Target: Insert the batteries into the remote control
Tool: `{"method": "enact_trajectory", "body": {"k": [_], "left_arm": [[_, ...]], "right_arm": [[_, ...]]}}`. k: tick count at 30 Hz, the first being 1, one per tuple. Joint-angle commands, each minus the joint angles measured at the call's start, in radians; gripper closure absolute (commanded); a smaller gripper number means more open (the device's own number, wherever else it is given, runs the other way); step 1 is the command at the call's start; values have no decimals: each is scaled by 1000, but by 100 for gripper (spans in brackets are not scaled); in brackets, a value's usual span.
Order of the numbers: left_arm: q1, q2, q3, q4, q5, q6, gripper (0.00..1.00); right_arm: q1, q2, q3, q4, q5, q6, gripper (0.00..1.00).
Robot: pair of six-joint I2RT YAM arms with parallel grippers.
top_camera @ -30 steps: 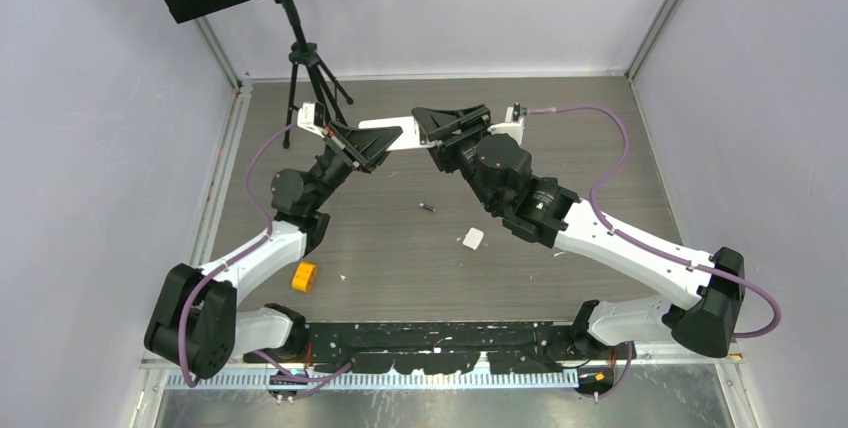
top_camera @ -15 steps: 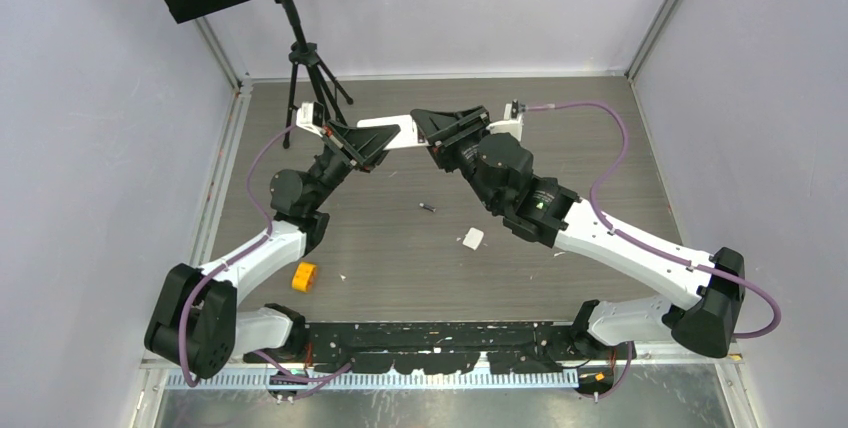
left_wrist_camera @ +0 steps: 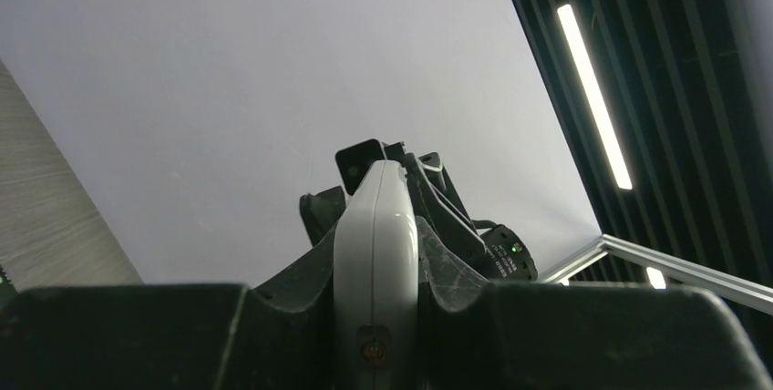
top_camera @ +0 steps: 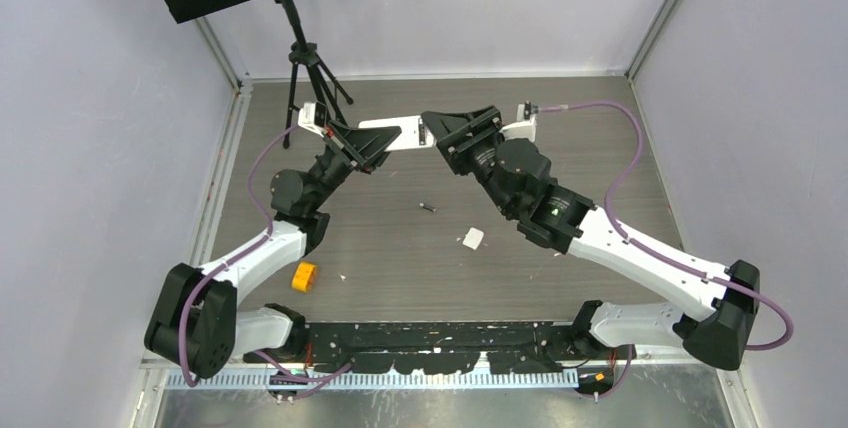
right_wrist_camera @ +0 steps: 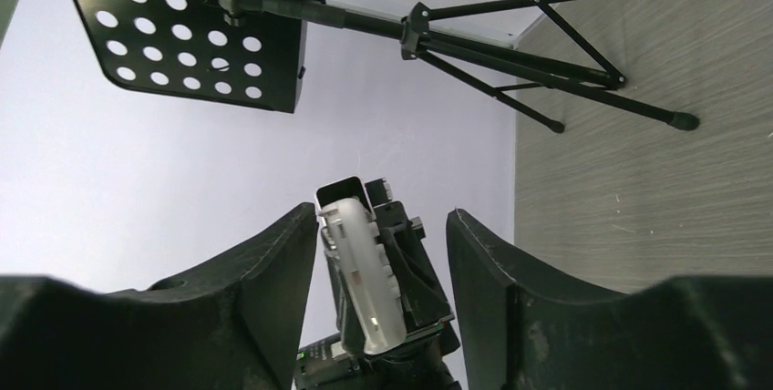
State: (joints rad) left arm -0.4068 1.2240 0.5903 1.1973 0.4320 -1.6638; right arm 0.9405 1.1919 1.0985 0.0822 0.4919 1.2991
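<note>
The white remote control (top_camera: 392,135) is held off the table at the back, and my left gripper (top_camera: 368,145) is shut on its left part. In the left wrist view the remote control (left_wrist_camera: 376,253) is pinched edge-on between both fingers. My right gripper (top_camera: 442,133) faces the remote's right end and stands open. In the right wrist view the remote control (right_wrist_camera: 362,276) shows in the gap of the right gripper (right_wrist_camera: 383,219), farther off than the fingers and touching neither. One small dark battery (top_camera: 428,208) lies on the table below.
A small white piece (top_camera: 472,238) lies right of the battery. An orange block (top_camera: 304,276) sits near the left arm. A black music stand with its tripod (top_camera: 305,58) stands at the back left, its tripod legs (right_wrist_camera: 547,62) close behind the remote.
My right gripper has opened and drawn back slightly to the right, still at the remote's end, and its arm shifted slightly right. The left gripper and remote stayed put.
</note>
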Motion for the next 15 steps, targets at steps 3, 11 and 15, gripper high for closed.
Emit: {"method": "enact_trajectory", "body": {"k": [3,11,15], "left_arm": [[-2,5,11,48,14,24,100],[-3,9,11,45,16,24,100],[-1,8,12,44,17,25,100]], "right_arm": [[-9,-36,4,54,-47,-58,48],[-12,-5,21,70,-119,-94,51],[-12,-13,18,61,-121,-101,66]]}}
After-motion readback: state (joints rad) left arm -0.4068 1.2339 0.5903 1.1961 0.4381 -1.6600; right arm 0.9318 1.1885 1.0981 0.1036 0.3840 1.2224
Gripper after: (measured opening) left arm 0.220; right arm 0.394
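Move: The end of the white remote with the open battery bay lies about 2 cm to the left of my right hand, 1 cm back and level with it; the remote's middle is some 6 cm left. From my left hand, which still grips the remote, the bay is about 6 cm to the right, level and neither ahead nor back. Some 36 cm below my right hand, the loose battery lies 1 cm ahead and 1 cm left, the white battery cover 6 cm back and 10 cm right. I bring my narrowing right fingers back to the bay end of the remote. The hand first rises about 1 cm while easing back, then swings left a good centimetre and sinks again, still drawing back, turning some 5 degrees counter-clockwise. My fingertips end close about the bay end, whether touching can't be seen; my left hand keeps its grip and holds the remote almost still. ##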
